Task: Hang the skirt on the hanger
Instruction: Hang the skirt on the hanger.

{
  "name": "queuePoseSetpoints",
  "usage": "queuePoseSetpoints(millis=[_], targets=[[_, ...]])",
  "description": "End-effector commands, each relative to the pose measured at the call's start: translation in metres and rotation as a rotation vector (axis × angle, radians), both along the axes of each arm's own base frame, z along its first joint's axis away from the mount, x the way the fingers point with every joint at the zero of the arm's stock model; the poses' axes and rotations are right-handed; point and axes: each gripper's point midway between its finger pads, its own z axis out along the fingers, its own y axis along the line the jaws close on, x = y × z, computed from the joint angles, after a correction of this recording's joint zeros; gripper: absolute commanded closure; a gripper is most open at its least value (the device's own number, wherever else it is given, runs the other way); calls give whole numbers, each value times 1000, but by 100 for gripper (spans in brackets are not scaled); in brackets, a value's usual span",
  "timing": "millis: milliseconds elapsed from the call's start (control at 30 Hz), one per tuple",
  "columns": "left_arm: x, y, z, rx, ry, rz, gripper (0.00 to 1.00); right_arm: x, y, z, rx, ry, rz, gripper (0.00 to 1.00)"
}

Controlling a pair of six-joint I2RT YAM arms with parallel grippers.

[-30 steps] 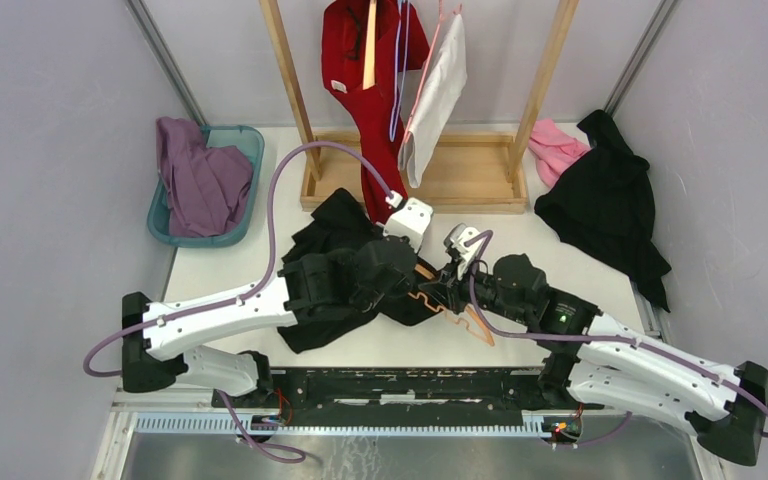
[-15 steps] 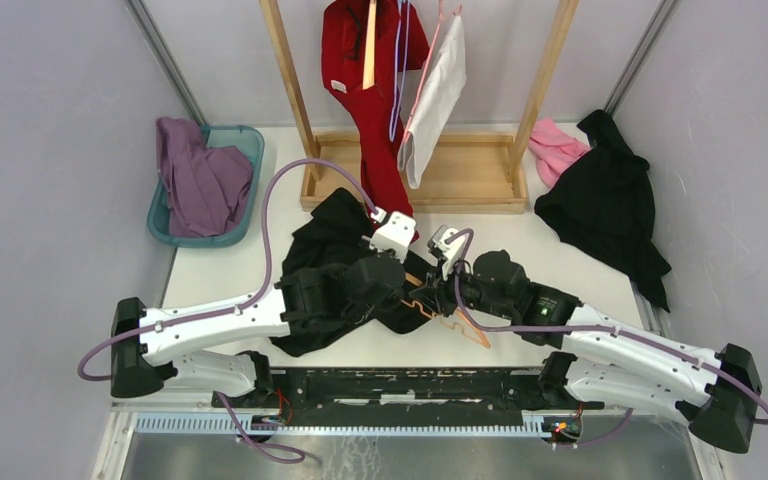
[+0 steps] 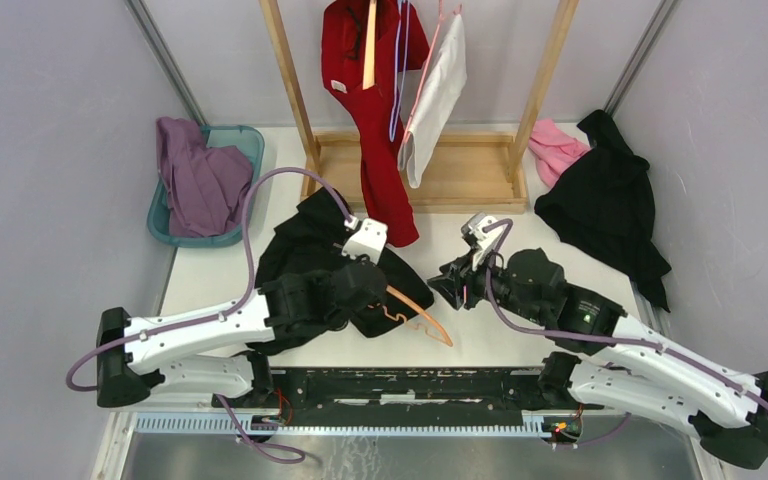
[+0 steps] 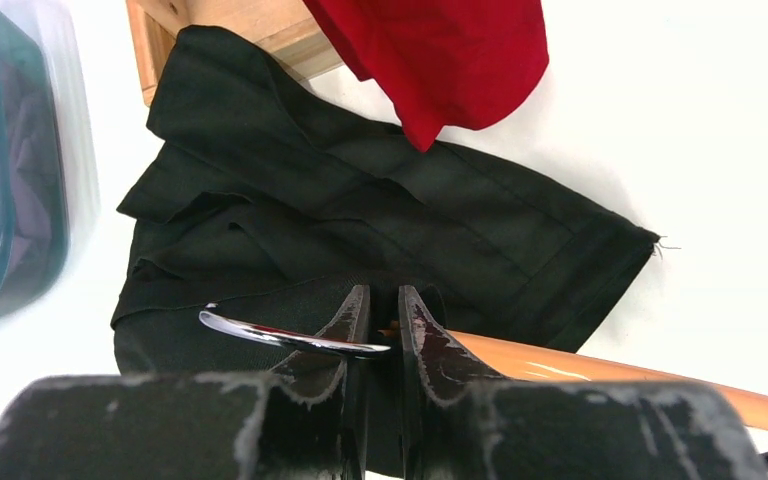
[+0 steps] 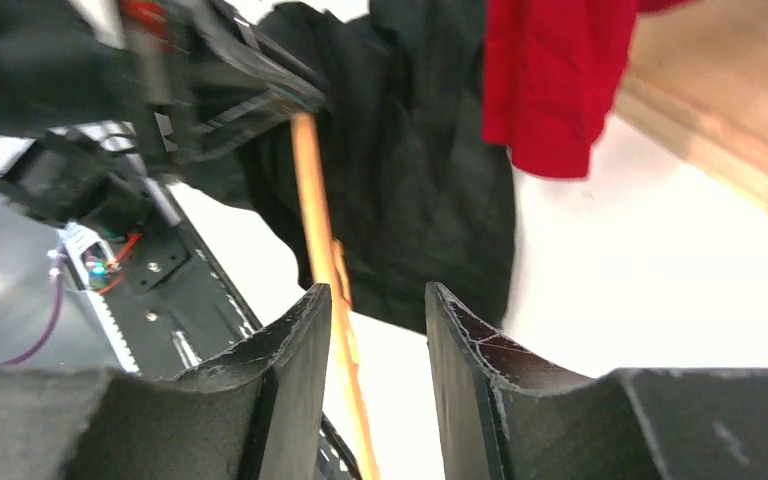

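The black skirt [image 3: 300,250] lies crumpled on the white table left of centre. The wooden hanger [image 3: 422,318] has one orange arm sticking out from the skirt's edge toward the near right. Its other arm is hidden by fabric and my left arm. My left gripper [image 4: 382,292] is shut on the hanger's neck, with the chrome hook [image 4: 280,335] curving left of the fingers and the skirt [image 4: 360,200] spread just beyond. My right gripper [image 3: 444,286] hovers right of the hanger, apart from it. In the right wrist view it [image 5: 375,290] stands open and holds nothing, the hanger [image 5: 312,200] showing beyond it.
A teal basket [image 3: 250,135] with purple cloth sits at the back left. The wooden rack [image 3: 460,180] at the back holds a red garment [image 3: 370,90] and a white one [image 3: 438,95]. A black garment [image 3: 605,200] and pink cloth [image 3: 555,145] lie at the right.
The right gripper has opened, let go of the hanger and drawn back to the right. The left arm has pulled the hanger and skirt to the left.
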Motion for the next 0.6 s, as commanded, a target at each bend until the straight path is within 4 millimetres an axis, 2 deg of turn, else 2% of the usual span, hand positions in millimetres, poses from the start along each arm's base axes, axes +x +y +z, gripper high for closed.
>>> queuePoseSetpoints(millis=[0, 133, 233, 467, 567], targets=[[3, 11, 25, -121, -55, 68, 97, 13, -21, -46, -158, 125, -159, 55], [2, 15, 32, -144, -65, 66, 97, 13, -22, -92, -191, 228, -196, 56], [1, 16, 34, -152, -65, 62, 97, 16, -28, -116, -169, 298, -233, 56], [1, 17, 37, -164, -69, 61, 97, 19, -17, -163, -55, 455, -170, 56], [0, 17, 38, -168, -70, 60, 97, 20, -2, -169, -24, 462, -114, 56]])
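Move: The skirt's loose right corner lies on the table about 25 cm below the right hand, some 6 cm ahead and 2 cm to its right. The hanger's free end is about 10 cm back, 3 cm to the right and 7 cm below that hand; the red garment's hem hangs about 16 cm ahead, 7 cm left and 18 cm below. From the left hand, the corner is some 17 cm right, 1 cm ahead and 20 cm below. Towards the skirt's loose right corner the right hand drops quickly, some 19 cm, easing about 4 cm to its right as its fingertips tip down by roughly 30 degrees and swing a little clockwise. Its fingers stay about half open and empty. The left hand keeps its pinch on the hanger, lifting it slightly. ##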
